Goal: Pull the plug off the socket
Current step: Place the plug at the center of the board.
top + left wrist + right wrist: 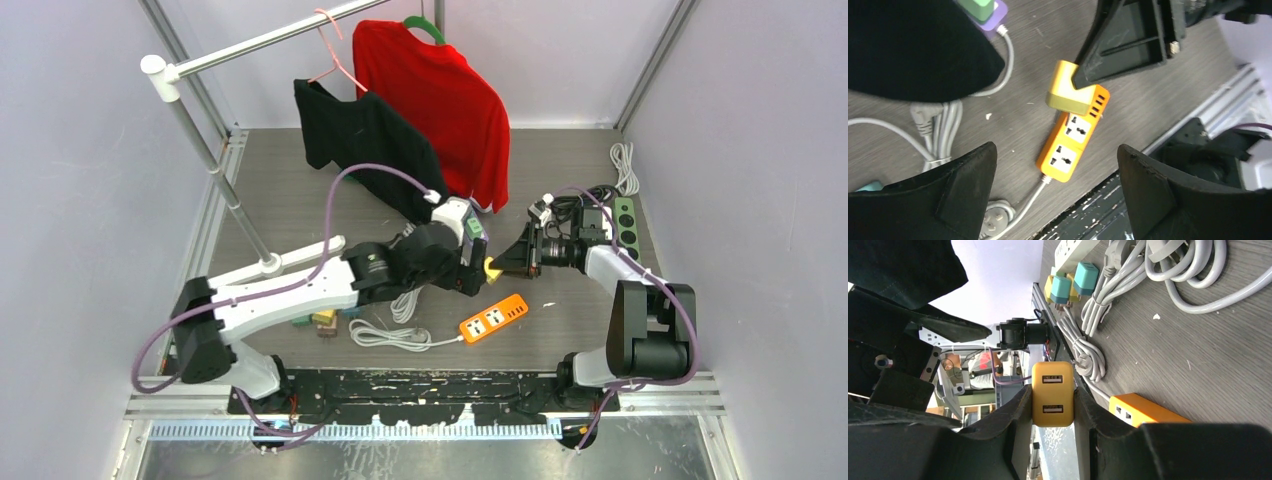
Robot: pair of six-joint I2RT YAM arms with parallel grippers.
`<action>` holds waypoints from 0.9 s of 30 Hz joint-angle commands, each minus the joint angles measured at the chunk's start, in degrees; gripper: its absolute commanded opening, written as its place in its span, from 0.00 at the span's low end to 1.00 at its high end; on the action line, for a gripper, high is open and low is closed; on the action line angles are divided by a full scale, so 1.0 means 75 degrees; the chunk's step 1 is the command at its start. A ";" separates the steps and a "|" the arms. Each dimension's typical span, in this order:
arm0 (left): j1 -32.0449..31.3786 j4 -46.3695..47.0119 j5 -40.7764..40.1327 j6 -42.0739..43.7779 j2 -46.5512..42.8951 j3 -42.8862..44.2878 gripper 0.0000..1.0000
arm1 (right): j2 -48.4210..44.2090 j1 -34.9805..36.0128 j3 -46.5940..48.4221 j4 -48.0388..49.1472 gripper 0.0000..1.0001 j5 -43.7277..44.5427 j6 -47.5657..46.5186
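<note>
My right gripper point(1052, 396) is shut on the yellow two-port USB plug point(1052, 371), one finger against each side. It holds the plug point(492, 267) in the air above the table, apart from the orange socket strip point(493, 318). The strip point(1068, 145) lies flat near the table's front edge, its white cord running off to the left. In the left wrist view the plug point(1064, 92) hangs over the strip's far end. My left gripper point(1055, 152) hovers above the strip, open, with nothing between its fingers.
Coiled white cables point(392, 334) and small chargers point(322, 322) lie left of the strip. A green power strip point(626, 225) and dark cables sit at the right. A black shirt point(365, 140) and a red shirt point(440, 100) hang from the rack behind.
</note>
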 commanded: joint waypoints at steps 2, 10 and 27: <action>-0.0394 -0.3243 -0.1254 0.0571 0.1462 0.2601 0.89 | -0.0001 -0.0022 0.0171 0.0249 0.08 -0.0321 0.0266; -0.0518 -0.4543 -0.1315 0.1561 0.3483 0.4840 0.91 | -0.0064 -0.0023 0.0167 0.0242 0.08 -0.0345 0.0267; -0.0284 -0.4015 -0.0651 0.1748 0.4266 0.5395 0.61 | -0.0048 -0.0020 0.0171 0.0256 0.08 -0.0407 0.0244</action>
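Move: The yellow plug, held in the right hand's fingertips, hangs about 5 cm to the right of the left hand, some 3 cm ahead and about 8 cm lower. On the table about 20 cm below the left hand, the orange power strip lies roughly 7 cm back and 5 cm to the right, the purple strip about 10 cm ahead and 2 cm to the right. From the right hand, the plug sits right between the pads, its middle about 1 cm left. No firm touch by the left fingers can be made out as they straddle the yellow plug, one on either side, which the right hand keeps gripped and still. The left hand gets there by going right about 4 cm, then sinking some 6 cm, easing slightly forward and rolling about 30 degrees so its fingers point more steeply down; once low, it partly closes its wide-open fingers. ##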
